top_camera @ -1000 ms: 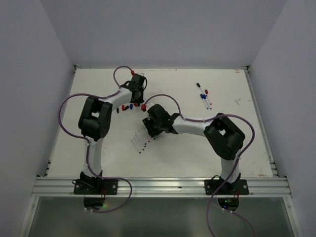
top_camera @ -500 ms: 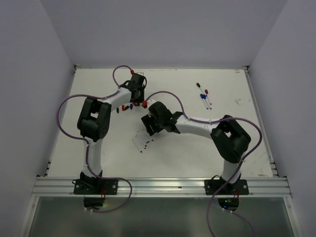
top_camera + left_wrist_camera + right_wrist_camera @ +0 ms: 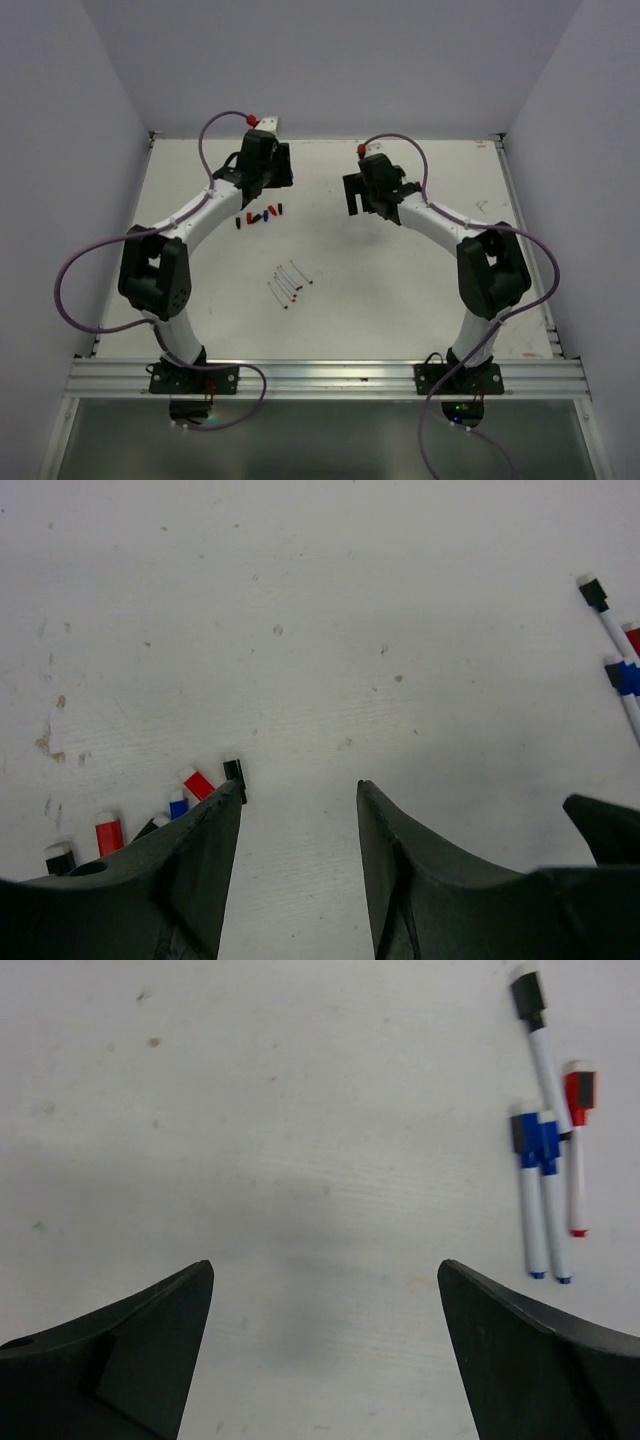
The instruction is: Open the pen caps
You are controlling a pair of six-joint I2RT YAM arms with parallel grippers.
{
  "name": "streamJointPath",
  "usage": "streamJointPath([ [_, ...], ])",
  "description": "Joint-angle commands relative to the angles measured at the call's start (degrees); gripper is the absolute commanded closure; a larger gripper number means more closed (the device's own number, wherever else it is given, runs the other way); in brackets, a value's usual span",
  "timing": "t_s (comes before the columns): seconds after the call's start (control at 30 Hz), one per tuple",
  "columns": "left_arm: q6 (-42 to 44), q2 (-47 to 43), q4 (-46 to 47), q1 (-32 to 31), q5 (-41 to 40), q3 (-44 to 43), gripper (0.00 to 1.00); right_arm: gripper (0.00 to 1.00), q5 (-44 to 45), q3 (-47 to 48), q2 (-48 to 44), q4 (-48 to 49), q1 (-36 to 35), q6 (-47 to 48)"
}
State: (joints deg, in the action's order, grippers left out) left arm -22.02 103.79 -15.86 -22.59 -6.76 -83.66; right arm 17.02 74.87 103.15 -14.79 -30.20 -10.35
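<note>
Several loose pen caps (image 3: 197,782) in red, blue and black lie in a short row just left of my left gripper (image 3: 298,788), which is open over bare table; the same pen caps (image 3: 260,215) show below the left gripper (image 3: 272,178) in the top view. Several uncapped pens (image 3: 288,283) lie side by side mid-table. Capped pens (image 3: 545,1160) with black, red and blue caps lie to the right of my right gripper (image 3: 325,1265), which is wide open and holds nothing. In the top view the right gripper (image 3: 358,195) hovers at the back, and its arm hides those capped pens.
White walls enclose the table on the left, back and right. A metal rail (image 3: 320,375) carrying both arm bases runs along the near edge. Purple cables loop from each arm over the table.
The right arm swung from the table's middle toward the back right, and the left gripper rose almost straight up. The right gripper left the uncapped pens and opened wide. The left gripper opened too.
</note>
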Motion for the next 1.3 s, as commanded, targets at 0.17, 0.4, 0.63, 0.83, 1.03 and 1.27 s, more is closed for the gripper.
streamJointPath([
  [0.17, -3.8, -9.7, 11.1, -0.4, 8.0, 8.2, 0.46, 0.11, 0.2, 8.3, 7.4, -4.7, 13.1, 2.9],
  [0.4, -3.7, -9.1, 11.9, -0.4, 9.7, 8.8, 0.46, 0.32, -5.8, 8.5, 9.1, -6.0, 19.5, 0.9],
  [0.63, -4.5, -7.2, 13.1, -0.4, 11.7, 8.2, 0.46, 0.47, -9.0, 6.4, 9.3, -4.2, 20.3, 1.4],
  [0.83, -4.4, -7.2, 13.2, -0.4, 12.0, 8.3, 0.46, 0.53, -9.4, 5.8, 10.7, -4.0, 20.7, 1.0],
  [1.03, -4.2, -7.6, 13.2, -0.4, 12.2, 9.0, 0.46, 0.54, -9.5, 5.3, 11.6, -3.3, 21.1, 0.5],
  [1.27, -4.2, -7.6, 13.6, -0.3, 12.1, 9.6, 0.46, 0.54, -9.1, 5.3, 12.8, -3.5, 21.6, 0.3],
])
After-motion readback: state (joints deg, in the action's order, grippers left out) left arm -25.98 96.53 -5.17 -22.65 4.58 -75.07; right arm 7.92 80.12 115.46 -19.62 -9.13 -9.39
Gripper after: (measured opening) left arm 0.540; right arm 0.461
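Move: The nearest capped pen, the left one of the two blue-capped pens, lies some 15 cm to the right of the right hand, about 5 cm farther out and 9 cm below. The other blue pen lies about 2 cm to its right, the red-capped pen 3 cm right and 2 cm beyond it, and the black-capped pen some 8 cm beyond it. From the left hand that same blue pen lies about 41 cm right, roughly level ahead, 14 cm below. Sweeping right about 14 cm and a little forward, then sinking in two stages some 8 cm in all, the right hand comes close above the left blue pen, its wide-open fingers closing to about half; it tips them farther down and turns clockwise, about 15 degrees each. The left hand, empty and half open, rises and eases right and slightly back, a few centimetres each. ##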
